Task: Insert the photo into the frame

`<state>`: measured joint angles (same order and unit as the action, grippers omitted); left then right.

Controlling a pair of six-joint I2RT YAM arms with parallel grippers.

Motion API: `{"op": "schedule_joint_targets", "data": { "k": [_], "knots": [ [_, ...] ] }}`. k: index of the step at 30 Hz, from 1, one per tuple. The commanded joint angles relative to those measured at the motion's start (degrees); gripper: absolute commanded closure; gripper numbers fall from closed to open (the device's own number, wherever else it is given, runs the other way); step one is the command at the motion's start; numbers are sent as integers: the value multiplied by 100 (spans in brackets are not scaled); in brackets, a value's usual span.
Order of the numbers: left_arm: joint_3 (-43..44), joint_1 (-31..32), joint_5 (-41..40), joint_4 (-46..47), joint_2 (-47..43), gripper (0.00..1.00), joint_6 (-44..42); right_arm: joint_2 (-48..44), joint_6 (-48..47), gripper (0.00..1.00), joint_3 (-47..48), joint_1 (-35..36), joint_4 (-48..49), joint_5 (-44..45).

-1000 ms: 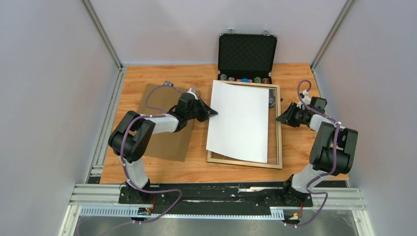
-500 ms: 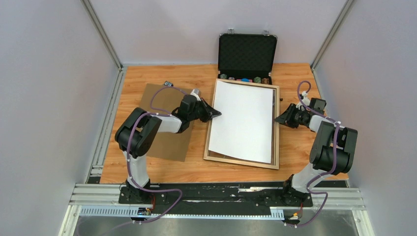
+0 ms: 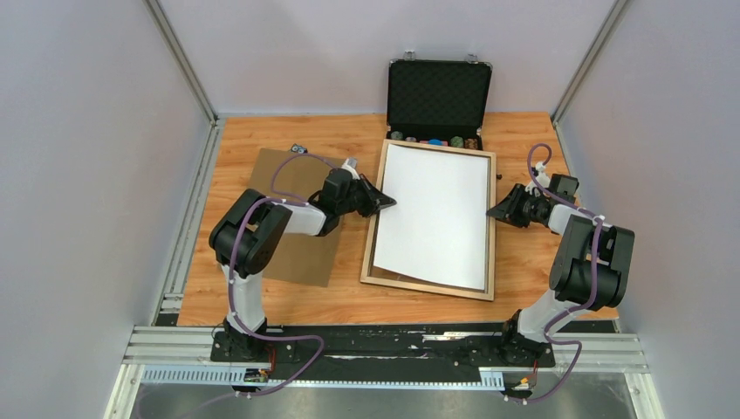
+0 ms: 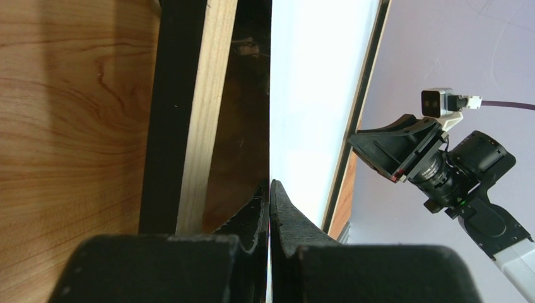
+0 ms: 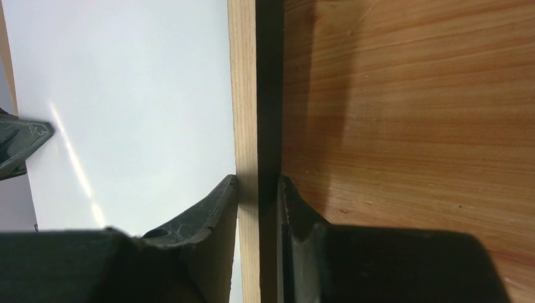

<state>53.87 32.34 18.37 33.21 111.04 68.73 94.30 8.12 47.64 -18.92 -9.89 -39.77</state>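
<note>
The photo (image 3: 435,214) shows its plain white back and lies over the opening of the light wood frame (image 3: 491,253) on the table. My left gripper (image 3: 387,203) is shut on the photo's left edge; in the left wrist view the sheet (image 4: 309,95) runs edge-on between the closed fingers (image 4: 287,211), just right of the frame's left rail (image 4: 205,95). My right gripper (image 3: 495,209) is shut on the frame's right rail (image 5: 246,95), one finger (image 5: 217,202) inside it over the white sheet (image 5: 126,95), the other outside on the table.
A brown hardboard panel (image 3: 288,253) lies under my left arm, left of the frame. An open black case (image 3: 438,92) with several small items at its front edge stands behind the frame. Grey walls close in the table on three sides.
My left gripper has carried the photo to the right, but it still lies a little askew over the frame. The right gripper has stayed on the right rail.
</note>
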Motion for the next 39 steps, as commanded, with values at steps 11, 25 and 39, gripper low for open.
{"op": "schedule_joint_targets", "data": {
  "k": [11,25,39],
  "knots": [
    [321,51,-3,14,88,93,-155,-8,93,89,-97,55,-66,-242],
    [362,45,-62,-302,30,55,-306,-34,76,89,-97,55,-66,-246],
    [561,52,-131,-1155,-369,18,-664,-28,67,89,-96,55,-66,-234]
  ]
}}
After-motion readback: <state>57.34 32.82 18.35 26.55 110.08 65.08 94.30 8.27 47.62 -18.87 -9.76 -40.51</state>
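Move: The left hand pinches the photo, white back up, by its left edge above the frame; the photo's middle lies about 11 cm to this hand's right, 4 cm back and 2 cm lower. The frame's left rail is some 4 cm to the hand's left, 2 cm back and 3 cm below, and the brown board's middle about 22 cm left and 4 cm back. From the right hand, fingers astride the right rail, the photo's middle is about 13 cm left, level fore and aft, at about its height. Letting go of the photo's left edge, the left fingers spread from shut to about three quarters open while the hand stays nearly in place just inside the frame's left rail, lifting only about half a cm at the end. The right hand stays put and keeps its hold on the frame's right rail. ##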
